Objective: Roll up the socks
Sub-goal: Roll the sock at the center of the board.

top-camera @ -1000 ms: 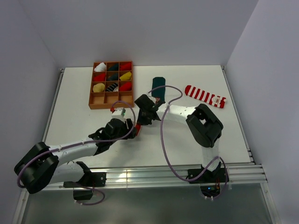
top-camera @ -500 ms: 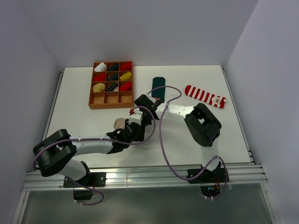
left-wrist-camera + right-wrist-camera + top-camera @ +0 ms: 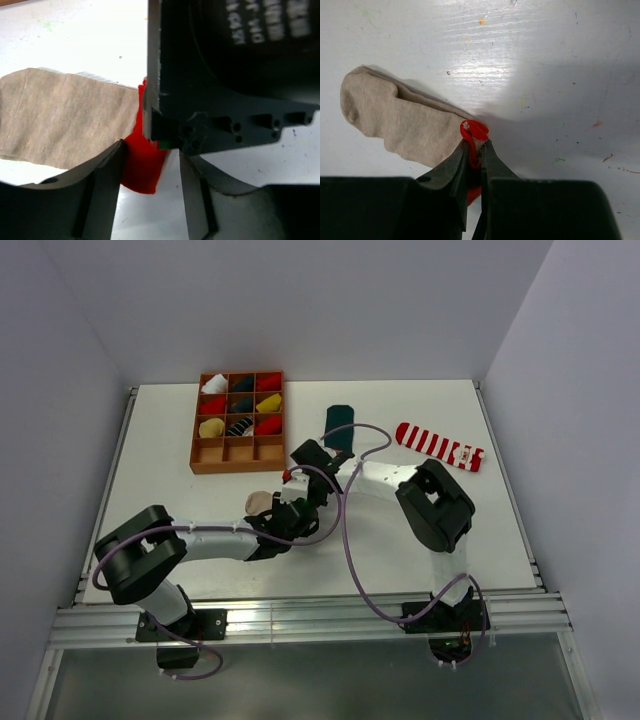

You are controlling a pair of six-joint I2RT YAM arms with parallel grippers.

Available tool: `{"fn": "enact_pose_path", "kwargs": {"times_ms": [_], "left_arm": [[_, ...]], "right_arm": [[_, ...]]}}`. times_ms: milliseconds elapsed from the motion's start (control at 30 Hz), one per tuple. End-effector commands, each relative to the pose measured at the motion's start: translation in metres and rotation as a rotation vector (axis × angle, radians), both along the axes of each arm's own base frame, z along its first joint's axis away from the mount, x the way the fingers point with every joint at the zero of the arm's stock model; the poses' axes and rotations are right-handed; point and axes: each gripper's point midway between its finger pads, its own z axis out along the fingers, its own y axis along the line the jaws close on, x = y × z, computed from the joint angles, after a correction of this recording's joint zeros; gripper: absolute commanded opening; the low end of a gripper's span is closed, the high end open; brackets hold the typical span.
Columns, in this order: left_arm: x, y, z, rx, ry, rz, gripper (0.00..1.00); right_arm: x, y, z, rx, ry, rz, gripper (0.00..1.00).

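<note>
The beige sock point(image 3: 257, 502) lies flat in the middle of the table, its red end point(image 3: 475, 131) pinched and bunched in my right gripper point(image 3: 476, 146), which is shut on it. My left gripper point(image 3: 150, 185) is open right beside the right one. The sock's red end point(image 3: 142, 167) hangs between its fingers and touches the left finger point(image 3: 102, 192). In the top view the two grippers meet, left point(image 3: 290, 505) and right point(image 3: 295, 478). The dark green sock point(image 3: 340, 426) and the red-and-white striped sock point(image 3: 440, 446) lie flat farther back.
A brown compartment tray point(image 3: 198, 448) at the back left holds several rolled bundles in white, red, yellow and dark colours. The right gripper's black body point(image 3: 230, 75) fills the upper right of the left wrist view. A purple cable point(image 3: 347, 540) loops over the table.
The left arm swung its gripper right, up against the right gripper at the sock's red end, and its jaws have narrowed. The right gripper kept its hold and barely moved.
</note>
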Motion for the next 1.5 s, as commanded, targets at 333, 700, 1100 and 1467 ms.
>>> {"fn": "enact_pose_path", "kwargs": {"times_ms": [333, 700, 1100, 1467], "left_arm": [[-0.011, -0.001, -0.024, 0.109, 0.090, -0.060, 0.09], [-0.015, -0.006, -0.009, -0.083, 0.159, -0.119, 0.01], [-0.016, 0.005, -0.009, -0.436, 0.368, -0.104, 0.01], [-0.011, 0.032, -0.027, -0.653, 0.511, 0.026, 0.01]], "right_arm": [[-0.003, 0.019, 0.010, 0.064, 0.021, 0.036, 0.00], [0.022, 0.009, 0.053, 0.258, -0.143, -0.012, 0.40], [0.022, -0.007, 0.062, 0.328, -0.242, -0.110, 0.63], [0.009, 0.000, 0.035, 0.366, -0.178, -0.127, 0.63]]}}
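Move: The sock's red, part-rolled cuff is right at both grippers: about 2 cm ahead of my open left fingers, 1 cm to their left and slightly lower, and pinched in my right fingers. The beige length runs off to the left, its middle some 7 cm left of my left hand and 2 cm ahead. Farther out from that hand lie the green sock, roughly 21 cm ahead and 10 cm right, and the sock box, some 27 cm ahead and 18 cm left. I keep the cuff pinched in my right hand while my left fingers close on its near side. Then my right fingers open, lift about 4.5 cm clear and sink back some 2 cm, staying open over the roll. Meanwhile my left hand keeps its pinch, shifts about 2.5 cm left and rolls its right side up some 35 degrees, tipping its fingers further down to turn the roll over. ##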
